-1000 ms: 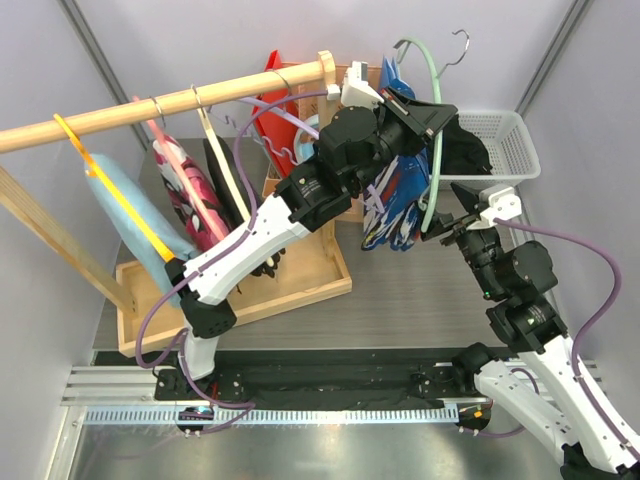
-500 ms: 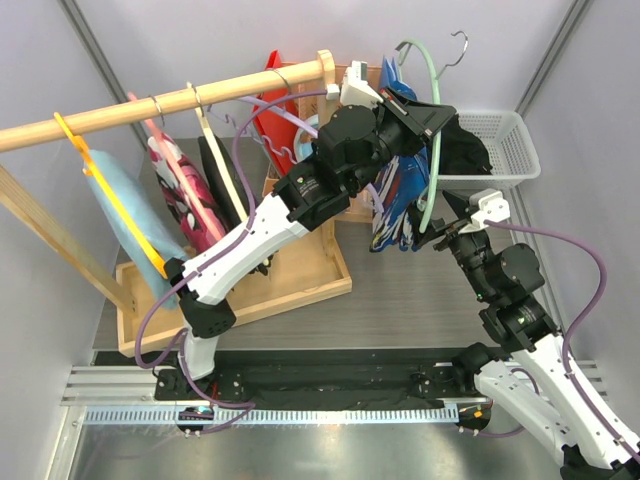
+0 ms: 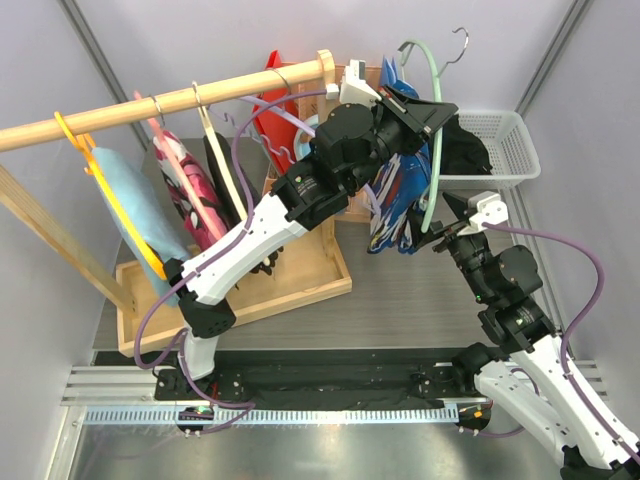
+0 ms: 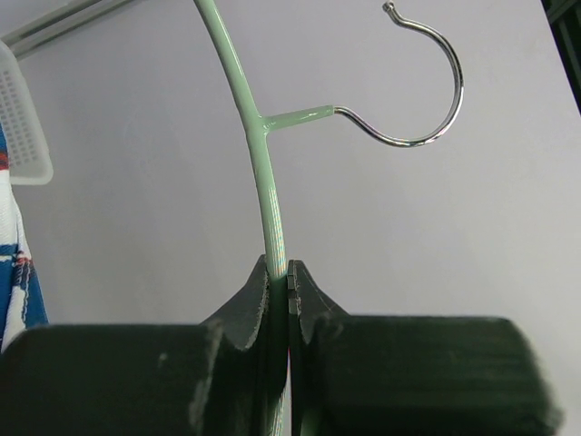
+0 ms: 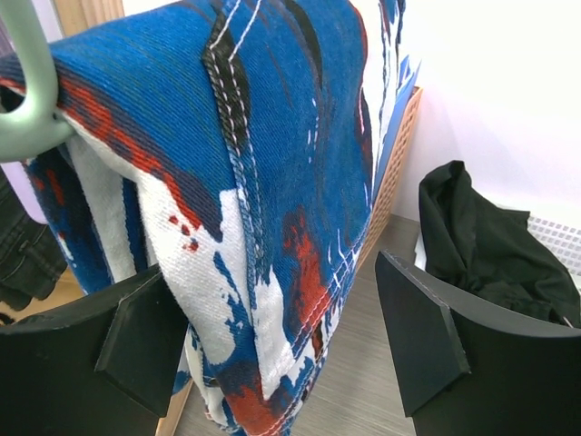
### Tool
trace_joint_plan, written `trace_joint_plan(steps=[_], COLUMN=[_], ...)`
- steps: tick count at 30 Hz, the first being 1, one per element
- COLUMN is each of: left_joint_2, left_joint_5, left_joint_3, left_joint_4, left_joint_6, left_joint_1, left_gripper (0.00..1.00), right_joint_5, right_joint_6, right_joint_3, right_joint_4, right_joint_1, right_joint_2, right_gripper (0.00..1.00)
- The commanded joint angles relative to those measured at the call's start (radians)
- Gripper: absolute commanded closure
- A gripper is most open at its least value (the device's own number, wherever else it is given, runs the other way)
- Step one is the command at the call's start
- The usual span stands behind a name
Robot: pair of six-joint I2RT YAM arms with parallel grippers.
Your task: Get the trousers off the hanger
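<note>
The blue trousers with white and red streaks hang folded over the mint-green hanger, held up to the right of the rail. My left gripper is shut on the hanger's thin arm, below its metal hook. My right gripper is open, and the trousers' hanging fold sits between its fingers, closer to the left one. In the top view this gripper is just right of the cloth's lower end. The black trousers lie crumpled in the white basket.
A wooden rail carries an orange hanger with light-blue cloth, a pink floral garment and a dark garment. Beneath it stands a wooden tray. A red hanger and a wooden box sit behind.
My right gripper has moved down to the trousers' lower end, and its jaws have widened. The garments on the rail have swayed slightly. The left arm has held still.
</note>
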Motion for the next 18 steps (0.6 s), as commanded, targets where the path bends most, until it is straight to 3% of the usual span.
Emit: trace_joint_plan(steps=[1, 8, 14, 18], left_joint_2=[-0.081, -0.084, -0.098, -0.115], left_joint_5=[-0.013, -0.002, -0.010, -0.013], left_joint_3=[0.068, 0.058, 0.041, 0.009], left_joint_4=[0.154, 0.151, 0.134, 0.134], left_joint_6=[-0.067, -0.084, -0.067, -0.061], left_joint_1=[0.049, 0.049, 0.049, 0.050], left_gripper=[0.99, 0.99, 1.00, 1.00], right_joint_5=[0.066, 0.101, 0.114, 0.091], right_joint_6=[-0.035, -0.049, -0.052, -0.055], right_joint_3=[0.030, 0.016, 0.037, 0.088], right_joint_4=[0.052, 0.236, 0.307, 0.241], right_joint_1=[-0.003, -0.001, -0.001, -0.003], right_joint_2=[0.033, 0.078, 0.059, 0.039], right_gripper=[0.16, 0.23, 0.49, 0.65])
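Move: Just ahead of the right hand, between its open fingers, hangs the near edge of the patterned trousers, about 4 cm farther out, 2 cm to the left and level with it. The green hanger's near end is about 1 cm ahead, 3 cm left and 5 cm up; the black trousers lie some 28 cm ahead, 8 cm right and 18 cm lower. From the left hand, which already holds the hanger, that edge is roughly 16 cm back, 2 cm left and 12 cm down. Reaching forward about 2 cm, the right hand takes the near edge of the patterned trousers deeper between its fingers, then rises some 2.5 cm with the fingertips tipping slightly up while the fingers close to about half their first gap around the cloth, the right finger coming against it. The left hand keeps its pinch on the green hanger, nearly still. ##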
